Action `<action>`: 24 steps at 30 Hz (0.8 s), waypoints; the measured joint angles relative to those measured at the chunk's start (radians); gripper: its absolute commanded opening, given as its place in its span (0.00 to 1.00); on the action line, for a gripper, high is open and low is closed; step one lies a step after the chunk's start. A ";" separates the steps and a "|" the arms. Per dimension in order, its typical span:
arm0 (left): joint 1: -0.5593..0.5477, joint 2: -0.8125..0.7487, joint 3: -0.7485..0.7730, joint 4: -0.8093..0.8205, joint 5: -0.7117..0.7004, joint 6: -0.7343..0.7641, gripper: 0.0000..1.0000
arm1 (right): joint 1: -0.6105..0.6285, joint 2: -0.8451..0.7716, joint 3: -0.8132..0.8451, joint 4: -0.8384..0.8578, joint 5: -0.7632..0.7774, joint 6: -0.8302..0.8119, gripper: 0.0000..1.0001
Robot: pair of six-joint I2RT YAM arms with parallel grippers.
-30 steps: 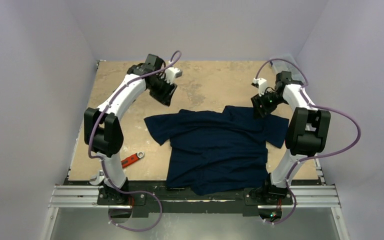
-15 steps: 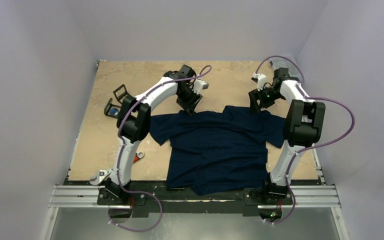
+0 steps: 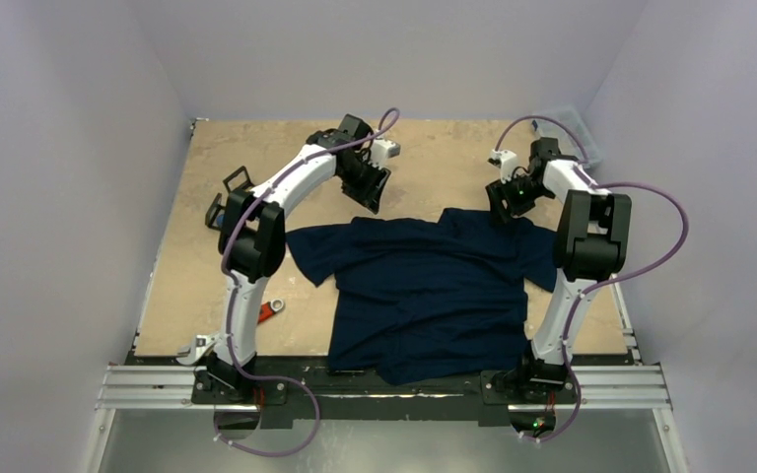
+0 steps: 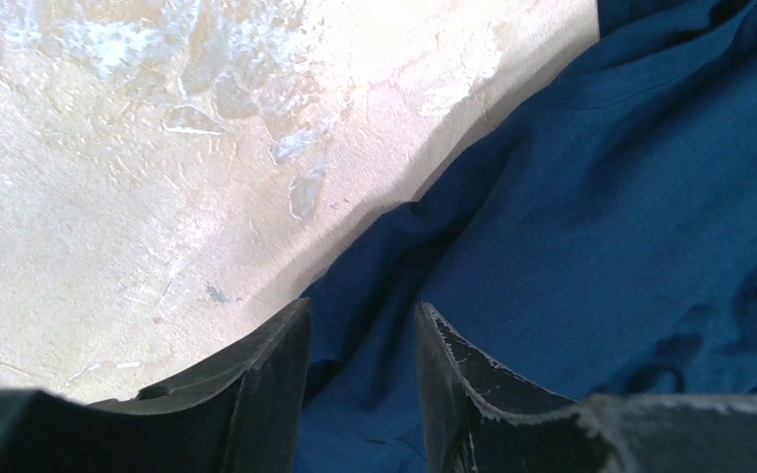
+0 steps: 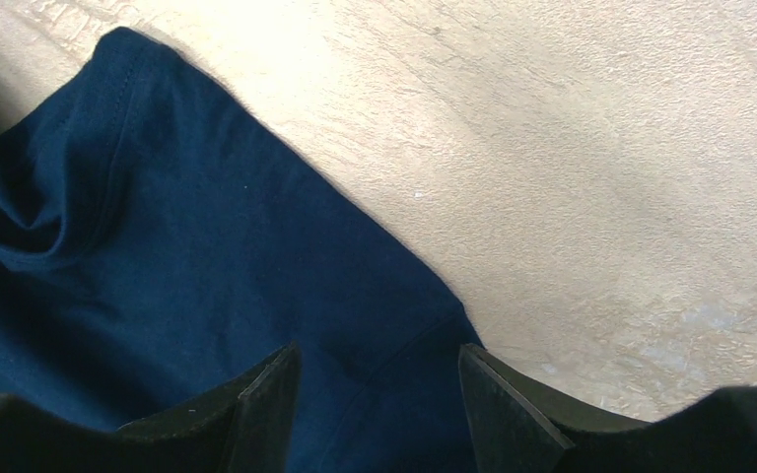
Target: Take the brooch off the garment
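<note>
The garment [image 3: 424, 286], a dark navy T-shirt, lies spread on the table with its neck toward the far side. No brooch shows in any view. My left gripper [image 3: 373, 197] hangs at the shirt's far left shoulder edge. In the left wrist view it is open [image 4: 360, 325], and a fold of the garment [image 4: 601, 197] lies below the gap. My right gripper [image 3: 503, 209] is at the far right shoulder. It is open too [image 5: 378, 360], its fingers astride the edge of the garment [image 5: 207, 256] beside the collar, holding nothing.
A red-handled wrench [image 3: 268, 312] lies left of the shirt near the left arm's lower link. A small black object [image 3: 227, 197] stands at the table's left side. Bare tan tabletop [image 3: 434, 158] lies beyond the shirt. Pale walls enclose the table on three sides.
The left arm swung right from the far left to the shirt's far edge, then drew back a little. The right gripper shifted slightly left and farther back along the shoulder.
</note>
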 measured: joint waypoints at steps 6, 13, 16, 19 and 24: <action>0.002 0.036 0.037 -0.029 -0.020 -0.008 0.38 | 0.000 0.000 0.000 0.002 0.000 -0.009 0.60; -0.010 0.080 0.037 -0.076 -0.059 -0.005 0.31 | 0.002 0.000 0.000 -0.001 -0.001 -0.020 0.52; -0.018 0.092 0.037 -0.091 -0.070 -0.005 0.08 | 0.006 0.000 0.000 -0.003 -0.002 -0.026 0.29; -0.020 0.103 0.037 -0.098 -0.075 -0.007 0.00 | 0.013 0.000 0.000 -0.007 -0.007 -0.037 0.02; -0.007 0.085 0.012 -0.057 -0.074 -0.009 0.00 | 0.020 0.000 0.000 -0.002 -0.010 -0.037 0.00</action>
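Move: The left hand, open, hangs over the garment's upper-left shoulder edge, with the cloth to grip about 1 cm back, 1 cm left and 5 cm down. From this hand the garment's neck fold lies some 19 cm right, 2 cm ahead, and the left sleeve about 12 cm left, 9 cm back. The right hand already stands at the right shoulder cloth, about 1 cm under its fingertips and level otherwise; from it the neck fold is about 14 cm left, 1 cm ahead, and the right sleeve roughly 12 cm right, 7 cm back. Both grippers shut on the garment's shoulders at nearly the same time: the left first sinks about 4.5 cm onto the upper-left edge, easing a little back and left with a tilt of some 10 degrees, then pinches the cloth. The right holds its place over the right shoulder and closes fully there, its fingertips shifting barely leftward as they meet. ##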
